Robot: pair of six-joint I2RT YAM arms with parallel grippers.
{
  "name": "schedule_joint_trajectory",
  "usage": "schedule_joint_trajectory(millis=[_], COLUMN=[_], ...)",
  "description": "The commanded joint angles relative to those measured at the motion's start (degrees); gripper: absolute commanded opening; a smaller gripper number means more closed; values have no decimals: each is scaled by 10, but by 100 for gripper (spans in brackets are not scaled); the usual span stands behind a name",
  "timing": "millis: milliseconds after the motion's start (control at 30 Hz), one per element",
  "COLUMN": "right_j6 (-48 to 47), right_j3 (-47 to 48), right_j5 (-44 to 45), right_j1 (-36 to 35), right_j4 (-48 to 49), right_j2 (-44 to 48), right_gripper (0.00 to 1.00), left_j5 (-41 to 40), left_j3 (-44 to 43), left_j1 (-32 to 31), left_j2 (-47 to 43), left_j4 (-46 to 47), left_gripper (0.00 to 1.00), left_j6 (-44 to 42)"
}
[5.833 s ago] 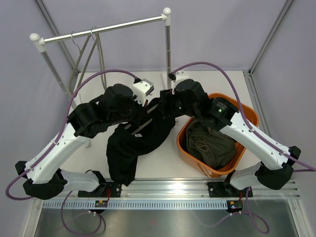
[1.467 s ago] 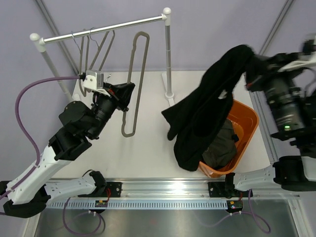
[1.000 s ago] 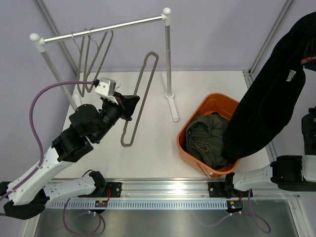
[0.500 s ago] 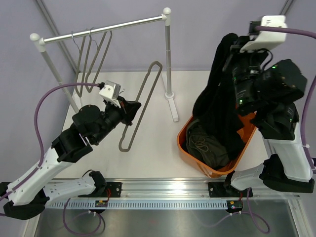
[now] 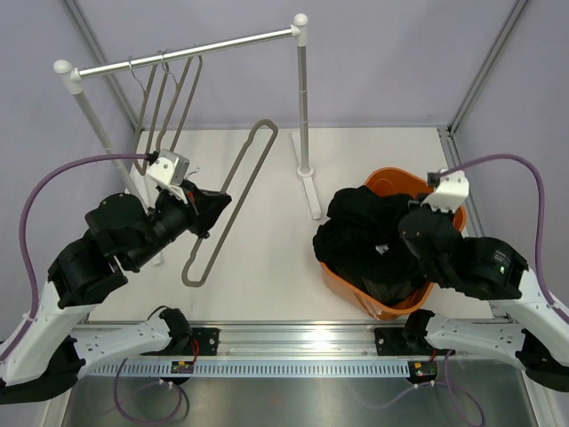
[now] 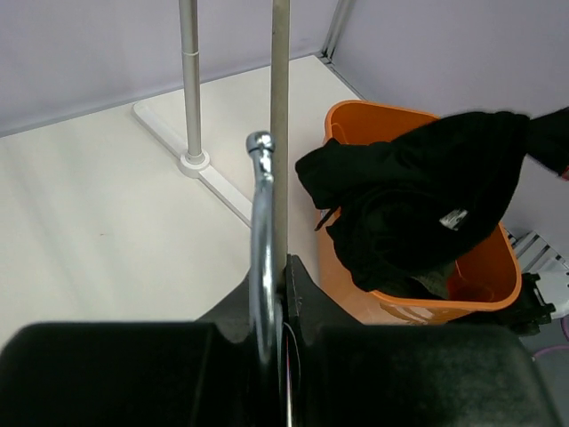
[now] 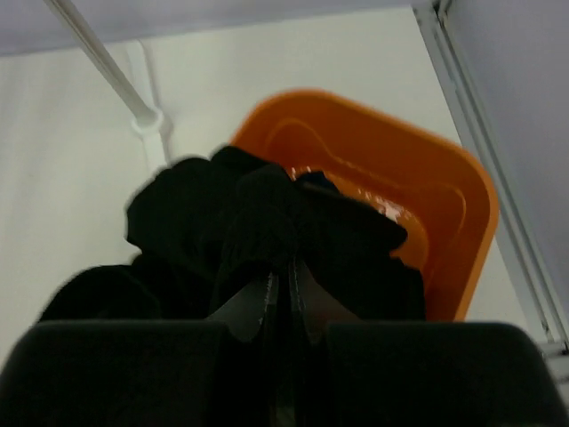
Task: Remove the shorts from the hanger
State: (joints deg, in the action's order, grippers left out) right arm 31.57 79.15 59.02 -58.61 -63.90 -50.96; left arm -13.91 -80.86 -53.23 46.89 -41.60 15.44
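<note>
My left gripper (image 5: 210,208) is shut on a bare grey hanger (image 5: 229,203) and holds it tilted above the table's left half. In the left wrist view its chrome hook (image 6: 260,178) and grey bar (image 6: 280,107) rise from the shut gripper (image 6: 283,277). My right gripper (image 5: 391,251) is shut on the black shorts (image 5: 360,233), which lie heaped in and over the orange basket (image 5: 444,206). The right wrist view shows the gripper (image 7: 284,283) pinching black fabric (image 7: 267,218) over the basket (image 7: 427,205). The olive-grey shorts are mostly hidden beneath. The navy shorts are not visible.
A metal clothes rail (image 5: 187,49) stands at the back left with empty grey hangers (image 5: 164,98) on it. Its right post and foot (image 5: 307,178) stand between the arms. Enclosure posts rise at the back corners.
My right arm has come down from high above, lowering the black shorts into the basket. My left gripper has shifted the bare hanger a little down and left.
</note>
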Motion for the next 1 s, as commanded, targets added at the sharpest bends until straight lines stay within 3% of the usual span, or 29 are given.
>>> schedule_joint_trajectory(millis=[0,167,267,367,500,833,967], right_j6=[222,212,215,202,190,114,48], right_j3=[-95,-159,-193,-197,-178,-81,-38], right_j5=[-13,-82,-110,-120,-119,-92,-89], right_j1=[3,3,3,3,3,3,3], right_j4=[-92,-36,-11,2,0,-1,72], right_j2=[63,82,76,72,73,60,40], right_gripper=[0,10,27,53,64,75,77], left_j5=[31,54,88,124,136,191,246], left_j3=[-29,-29,-30,-40,-40,-33,-27], left_j1=[-3,-3,-3,-3,-3,-3,-3], left_j2=[-12,13,28,52,66,89,101], left_j4=[-26,-44,-57,-87,-99,-96,-88], left_gripper=[0,0,0,0,0,0,0], left_j6=[-12,-19,-21,-29,-33,-37,-40])
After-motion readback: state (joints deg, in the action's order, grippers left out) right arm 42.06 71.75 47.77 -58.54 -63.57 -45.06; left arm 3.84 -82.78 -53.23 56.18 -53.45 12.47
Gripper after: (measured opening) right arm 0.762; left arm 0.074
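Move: The orange basket lies almost straight below the right hand, its middle about 3 cm ahead and some 28 cm down; that hand already holds the black shorts. The foot of the rack's right post stands about 22 cm ahead and 21 cm left of this hand, on the table. From the left hand, holding the empty hanger, the basket is some 32 cm right, 6 cm ahead and 35 cm down. Right hand sinks about 12 cm over the basket, releases the black shorts, rises 8; left keeps and lowers the hanger. ##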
